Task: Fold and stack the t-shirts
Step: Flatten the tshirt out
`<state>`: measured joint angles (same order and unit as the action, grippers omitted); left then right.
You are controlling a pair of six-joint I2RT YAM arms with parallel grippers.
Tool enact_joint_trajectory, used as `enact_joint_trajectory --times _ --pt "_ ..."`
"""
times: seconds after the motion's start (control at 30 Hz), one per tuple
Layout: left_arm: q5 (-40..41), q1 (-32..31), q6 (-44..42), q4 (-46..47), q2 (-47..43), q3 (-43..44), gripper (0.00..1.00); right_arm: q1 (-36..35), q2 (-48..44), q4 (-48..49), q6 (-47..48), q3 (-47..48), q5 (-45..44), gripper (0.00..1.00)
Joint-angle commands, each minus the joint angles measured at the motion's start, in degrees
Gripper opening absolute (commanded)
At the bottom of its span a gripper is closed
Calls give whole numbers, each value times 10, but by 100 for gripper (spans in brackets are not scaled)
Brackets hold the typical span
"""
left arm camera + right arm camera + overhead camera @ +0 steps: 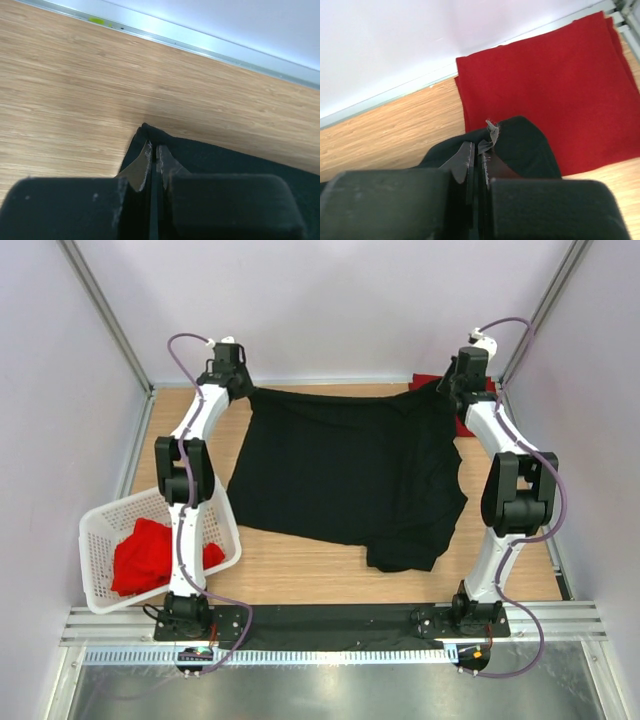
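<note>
A black t-shirt (340,465) lies spread across the middle of the table, its near right part rumpled. My left gripper (248,390) is shut on its far left corner, and the wrist view shows the left gripper (155,147) pinching that black cloth (225,157) low over the wood. At the far right corner my right gripper (443,392) is shut on the shirt too; in the wrist view the right gripper (479,147) holds a hump of black fabric (525,142). Just beyond it, a folded red t-shirt (545,80) lies flat against the back wall.
A white lattice basket (100,525) sits at the near left beside the left arm, with a crumpled red t-shirt (145,555) inside. Cage walls and metal rails close the table at the back and sides. Bare wood shows along the near edge.
</note>
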<state>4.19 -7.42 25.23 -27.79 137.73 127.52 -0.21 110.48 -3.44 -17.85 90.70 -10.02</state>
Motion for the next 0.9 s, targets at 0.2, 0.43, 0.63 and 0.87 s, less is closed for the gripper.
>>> enact_joint_trajectory --times 0.2,0.43,0.63,0.87 --pt "-24 28 76 48 -57 -6 0 34 -97 24 -17 10 -36 1" --pt "-56 34 96 54 -95 -4 0 35 -137 -10 -11 28 -46 1" --pt "-69 33 125 57 -176 -19 0 37 -233 -49 -15 32 -96 1" --pt "-59 33 140 85 -414 -123 0 37 -380 -76 -11 56 -101 1"
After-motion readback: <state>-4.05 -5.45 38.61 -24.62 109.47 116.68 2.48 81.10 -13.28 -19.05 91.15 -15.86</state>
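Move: Both my hands already hold the black t-shirt by its far corners. Its middle lies about 22 cm back, 35 cm right and 9 cm below my left hand, and some 17 cm back, 32 cm left and 16 cm below my right. The basket is roughly 40 cm back and 20 cm left of my left hand. The red stack sits about 9 cm ahead, 7 cm right and 17 cm below my right hand. Keeping both grippers shut on the corners, I ease my right hand rightward, away from my left, then swing both up over 20 cm, faster and faster. Both draw back as they climb, the right more (about 12 cm). My right fingers tip up some 20 degrees; the left tip up likewise and roll left side down. ##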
